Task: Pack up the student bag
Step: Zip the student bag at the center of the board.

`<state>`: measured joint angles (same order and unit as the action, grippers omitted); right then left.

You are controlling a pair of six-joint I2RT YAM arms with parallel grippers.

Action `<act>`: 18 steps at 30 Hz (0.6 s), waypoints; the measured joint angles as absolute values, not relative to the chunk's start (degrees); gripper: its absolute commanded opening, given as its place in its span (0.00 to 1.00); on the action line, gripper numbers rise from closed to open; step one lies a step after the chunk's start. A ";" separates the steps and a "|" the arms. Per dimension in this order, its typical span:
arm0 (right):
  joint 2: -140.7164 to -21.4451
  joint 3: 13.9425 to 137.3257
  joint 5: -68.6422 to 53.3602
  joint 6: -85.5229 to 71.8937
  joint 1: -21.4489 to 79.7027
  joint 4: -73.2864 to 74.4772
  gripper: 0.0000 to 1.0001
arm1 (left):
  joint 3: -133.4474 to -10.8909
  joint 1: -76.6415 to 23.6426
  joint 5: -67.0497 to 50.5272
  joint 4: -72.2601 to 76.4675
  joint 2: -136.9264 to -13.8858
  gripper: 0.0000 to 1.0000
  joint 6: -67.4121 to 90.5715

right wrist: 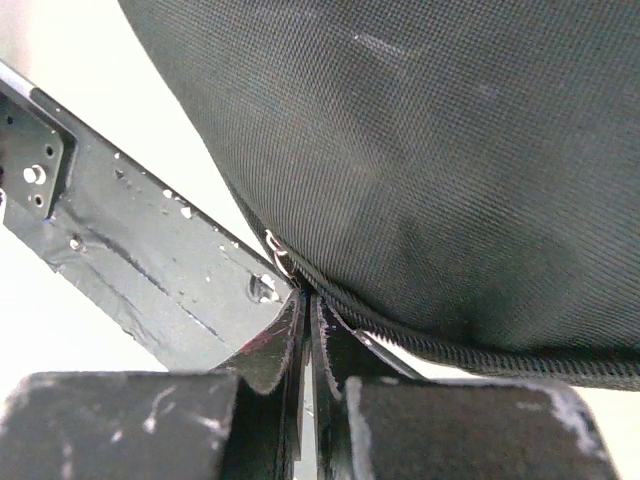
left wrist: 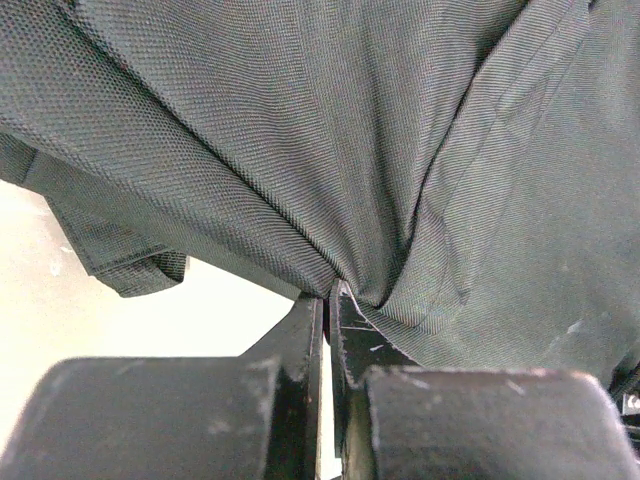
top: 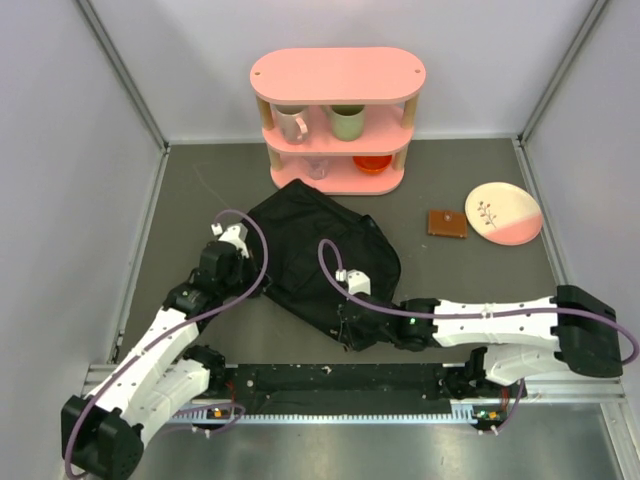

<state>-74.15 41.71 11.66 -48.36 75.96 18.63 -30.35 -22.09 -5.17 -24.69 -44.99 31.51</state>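
Observation:
The student bag (top: pixel 322 250), black and wrinkled, is held partly up off the grey table in front of the pink shelf. My left gripper (top: pixel 252 272) is at its left edge, and in the left wrist view that gripper (left wrist: pixel 328 292) is shut on a bunched fold of the bag's fabric (left wrist: pixel 400 150). My right gripper (top: pixel 356 322) is at the bag's near corner. The right wrist view shows it (right wrist: pixel 308 298) shut on the bag's zipper seam (right wrist: pixel 420 335), next to a small metal zipper pull (right wrist: pixel 279 252). The bag's opening is hidden.
The pink shelf (top: pixel 338 75) at the back holds a white mug (top: pixel 291 123), a green mug (top: pixel 347 122), a glass (top: pixel 317 166) and an orange bowl (top: pixel 372 163). A brown wallet (top: pixel 447 223) and a pink-and-white plate (top: pixel 503 213) lie to the right. A black rail (top: pixel 340 380) runs along the near edge.

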 measured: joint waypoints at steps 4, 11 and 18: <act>-71.81 41.17 11.46 -45.41 75.96 18.46 0.00 | -31.64 -19.16 -7.99 -24.97 -47.07 0.39 30.63; -73.14 41.30 10.41 -41.04 75.96 18.37 0.00 | -32.23 -17.15 -11.46 -23.73 -47.62 0.82 30.79; -76.14 41.80 9.23 -38.50 75.96 17.21 0.00 | -24.14 -17.98 -17.06 -22.41 -36.58 0.86 40.14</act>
<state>-76.14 41.80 9.23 -38.50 75.96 17.21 -24.14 -17.98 -17.06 -22.41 -36.58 40.14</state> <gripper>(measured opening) 0.005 0.853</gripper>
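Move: The student bag's near-left edge is already pinched in the shut left fingers; the bag's middle lies about 7 cm ahead, 13 cm right and 6 cm below that hand, and the zipper pull some 13 cm back, 18 cm right and 4 cm lower. The right fingers already grip that pull at the bag's near edge; from that hand the bag's middle is about 20 cm ahead, 5 cm left and 3 cm lower. The bag's near-left edge is let go: the left fingers spread wide as the hand eases about 1 cm forward, then the hand rises slightly, backs off some 3 cm and drifts a little right, dipping again, its left side rolling down about 15 degrees. The zipper pull stays pinched in the right hand, which bobs up and sinks below its starting height, turning slightly counter-clockwise. ##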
